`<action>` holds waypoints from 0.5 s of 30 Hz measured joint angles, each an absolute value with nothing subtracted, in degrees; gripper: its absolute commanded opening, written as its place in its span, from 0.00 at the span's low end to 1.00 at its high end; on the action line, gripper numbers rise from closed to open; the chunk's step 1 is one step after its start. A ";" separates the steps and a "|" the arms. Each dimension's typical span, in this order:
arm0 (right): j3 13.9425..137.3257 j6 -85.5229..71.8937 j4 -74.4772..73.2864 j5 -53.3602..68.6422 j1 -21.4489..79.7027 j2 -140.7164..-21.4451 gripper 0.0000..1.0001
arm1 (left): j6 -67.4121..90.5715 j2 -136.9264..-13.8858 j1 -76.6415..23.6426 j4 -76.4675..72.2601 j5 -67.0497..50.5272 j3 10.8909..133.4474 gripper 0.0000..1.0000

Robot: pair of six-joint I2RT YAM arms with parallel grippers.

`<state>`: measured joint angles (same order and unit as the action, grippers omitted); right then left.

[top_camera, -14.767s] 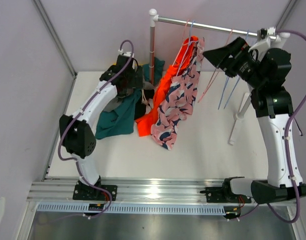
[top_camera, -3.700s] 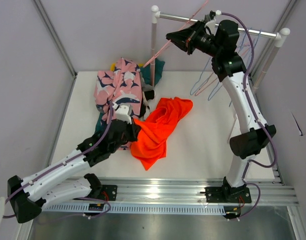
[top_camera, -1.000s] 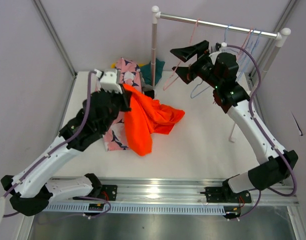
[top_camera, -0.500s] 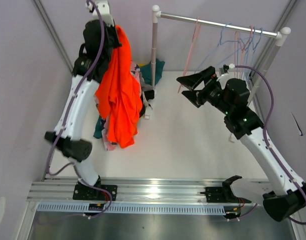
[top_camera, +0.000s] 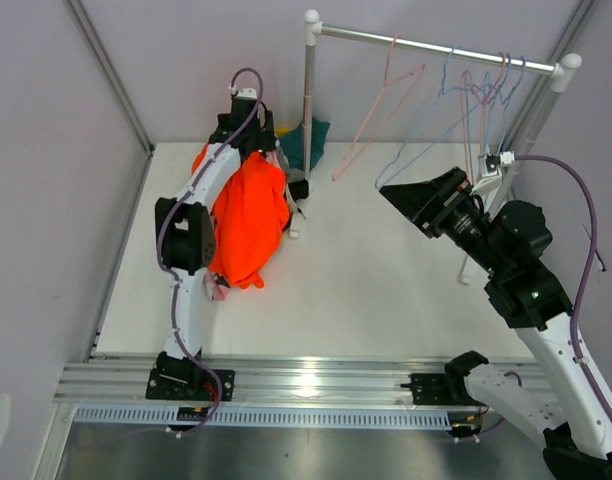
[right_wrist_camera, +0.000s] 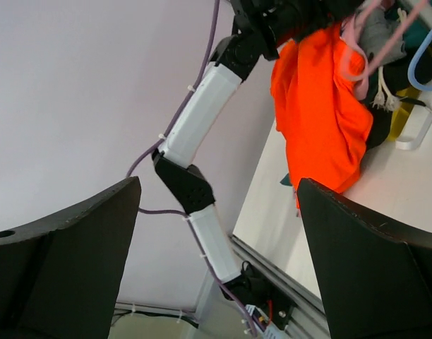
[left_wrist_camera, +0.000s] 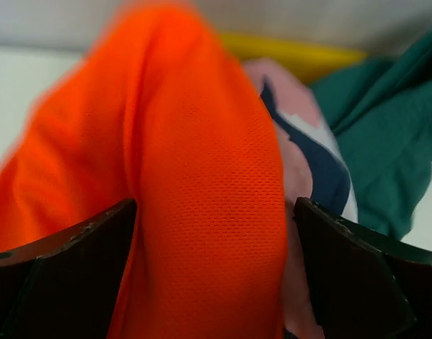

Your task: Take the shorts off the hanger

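Observation:
The bright orange shorts (top_camera: 248, 215) lie draped over a pile of clothes at the table's back left. My left gripper (top_camera: 248, 125) is down at the pile's far end. In the left wrist view its jaws stand open, with the orange shorts (left_wrist_camera: 202, 176) lying loose between the fingers (left_wrist_camera: 61, 268). Beside them show the pink and navy shorts (left_wrist_camera: 304, 166) and the dark teal shorts (left_wrist_camera: 385, 148). The hangers, pink (top_camera: 381, 110) and blue (top_camera: 456, 100), hang bare on the rail. My right gripper (top_camera: 411, 200) hovers open and empty at mid right.
The rack's white post (top_camera: 307, 90) stands just right of the pile, with teal cloth (top_camera: 317, 135) behind it. The rack's right leg (top_camera: 476, 262) is near my right arm. A yellow thing (left_wrist_camera: 294, 56) shows behind the pile.
My left arm came down from high up, laid the orange shorts on the pile and opened its jaws. My right arm drew back toward the right and nearer the front.

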<state>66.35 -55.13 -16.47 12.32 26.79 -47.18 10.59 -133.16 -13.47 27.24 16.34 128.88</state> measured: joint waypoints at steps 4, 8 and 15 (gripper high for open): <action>65.04 -51.83 -17.28 12.47 26.96 -46.63 0.99 | 12.45 -121.97 -13.50 25.30 16.47 111.66 0.99; 64.07 -47.24 -19.99 12.47 27.40 -46.74 0.99 | 13.02 -103.28 -13.78 26.17 16.78 100.44 0.99; 63.81 -38.79 -23.24 13.23 27.68 -49.30 1.00 | 11.51 -66.41 -17.93 18.46 17.28 80.68 0.99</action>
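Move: The left hand's open fingers straddle the far end of the orange shorts; their middle lies some 14 cm back from it, 5 cm to its left and 8 cm lower. The teal garment is about 16 cm to this hand's right and 5 cm ahead, the black garment some 13 cm right and 9 cm back, both about 10 cm below. From the right hand the orange shorts lie roughly 25 cm ahead, 40 cm left and 33 cm down. Leaving the orange shorts' far end, the open left fingers dip slightly, then the hand sweeps back about 25 cm and rises nearly as much over the pile, the wrist tipping up some 25 degrees. Meanwhile the empty right hand sinks about 6.5 cm in front of the rack, its left side rolling down nearly 20 degrees, fingers still open. ##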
